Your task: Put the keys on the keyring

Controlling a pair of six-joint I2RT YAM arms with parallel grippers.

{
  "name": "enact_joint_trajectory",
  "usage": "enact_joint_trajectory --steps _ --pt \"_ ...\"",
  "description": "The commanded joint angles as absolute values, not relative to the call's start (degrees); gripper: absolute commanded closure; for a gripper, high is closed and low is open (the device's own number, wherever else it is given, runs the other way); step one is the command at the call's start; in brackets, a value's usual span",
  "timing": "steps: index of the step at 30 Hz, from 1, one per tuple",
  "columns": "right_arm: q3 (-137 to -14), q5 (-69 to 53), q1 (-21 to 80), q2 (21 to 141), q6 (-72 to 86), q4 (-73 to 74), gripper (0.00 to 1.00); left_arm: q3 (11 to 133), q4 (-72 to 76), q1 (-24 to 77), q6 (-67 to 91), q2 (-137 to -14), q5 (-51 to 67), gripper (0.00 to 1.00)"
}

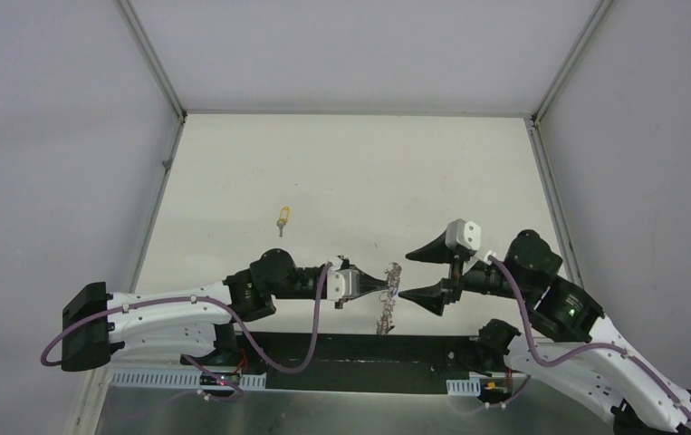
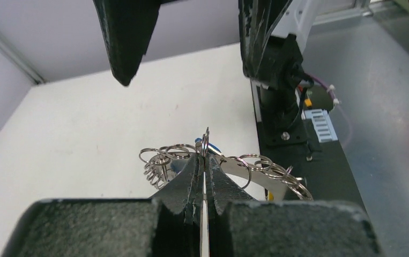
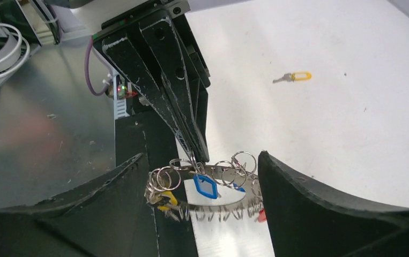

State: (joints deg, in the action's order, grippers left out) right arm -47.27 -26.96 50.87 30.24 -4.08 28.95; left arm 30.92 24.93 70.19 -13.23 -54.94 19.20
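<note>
My left gripper (image 1: 394, 288) is shut on the keyring (image 1: 387, 304), a floppy band of small wire rings that hangs in the air near the table's front edge. In the left wrist view the fingertips (image 2: 198, 163) pinch one upright ring of the keyring (image 2: 164, 156). Keys with a blue head (image 3: 206, 186), a yellow head (image 3: 169, 198) and a red head (image 3: 261, 215) hang from the keyring (image 3: 229, 206). My right gripper (image 1: 406, 275) is open, with one finger on each side of the ring and touching nothing. A loose yellow-headed key (image 1: 283, 218) (image 3: 293, 77) lies flat on the table, far from both grippers.
A black base strip (image 1: 359, 349) and a metal plate (image 1: 323, 408) run along the near edge, below the hanging ring. Grey walls (image 1: 52, 136) close in the white table (image 1: 350, 172) on the left, right and back.
</note>
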Motion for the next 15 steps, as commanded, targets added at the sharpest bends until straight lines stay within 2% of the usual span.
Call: enact_joint_trajectory --steps 1,7,11,15 --pt "-45.0 -30.1 50.8 27.5 -3.2 20.3 0.25 31.5 38.1 70.6 -15.7 -53.7 24.2 1.0" --pt "-44.8 -35.1 50.9 29.1 -5.2 20.7 0.46 31.5 40.3 70.7 -17.0 -53.7 27.4 1.0" --pt "-44.5 -36.8 50.9 29.9 -5.8 20.0 0.67 31.7 40.6 70.7 -16.8 -53.7 28.2 1.0" --pt "-44.1 -37.8 50.9 30.3 -6.2 19.3 0.72 32.0 40.1 70.7 -16.6 -53.5 28.2 1.0"
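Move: The small split ring pinched in the left fingertips lies about 3 cm to the left of the open right hand's finger point, level with it fore and aft, and some 3 cm lower. The blue key tag hangs about 3 cm straight below that ring. The big keyring band has its middle roughly 5 cm below the ring, a centimetre to its left and a centimetre back. From the left hand, the ring sits right at the fingertips, 1 cm to the right. The small ring, still pinched in the shut left fingers, is carried up about 4 cm and back 2 cm towards the right fingertips, the left hand tilting its tips upward by some 10 degrees. The right hand eases back and to the left by about 2 cm in all, turning slightly counter-clockwise, and closes its wide-open fingers most of the way about the ring without shutting; whether they touch the ring can't be seen. ##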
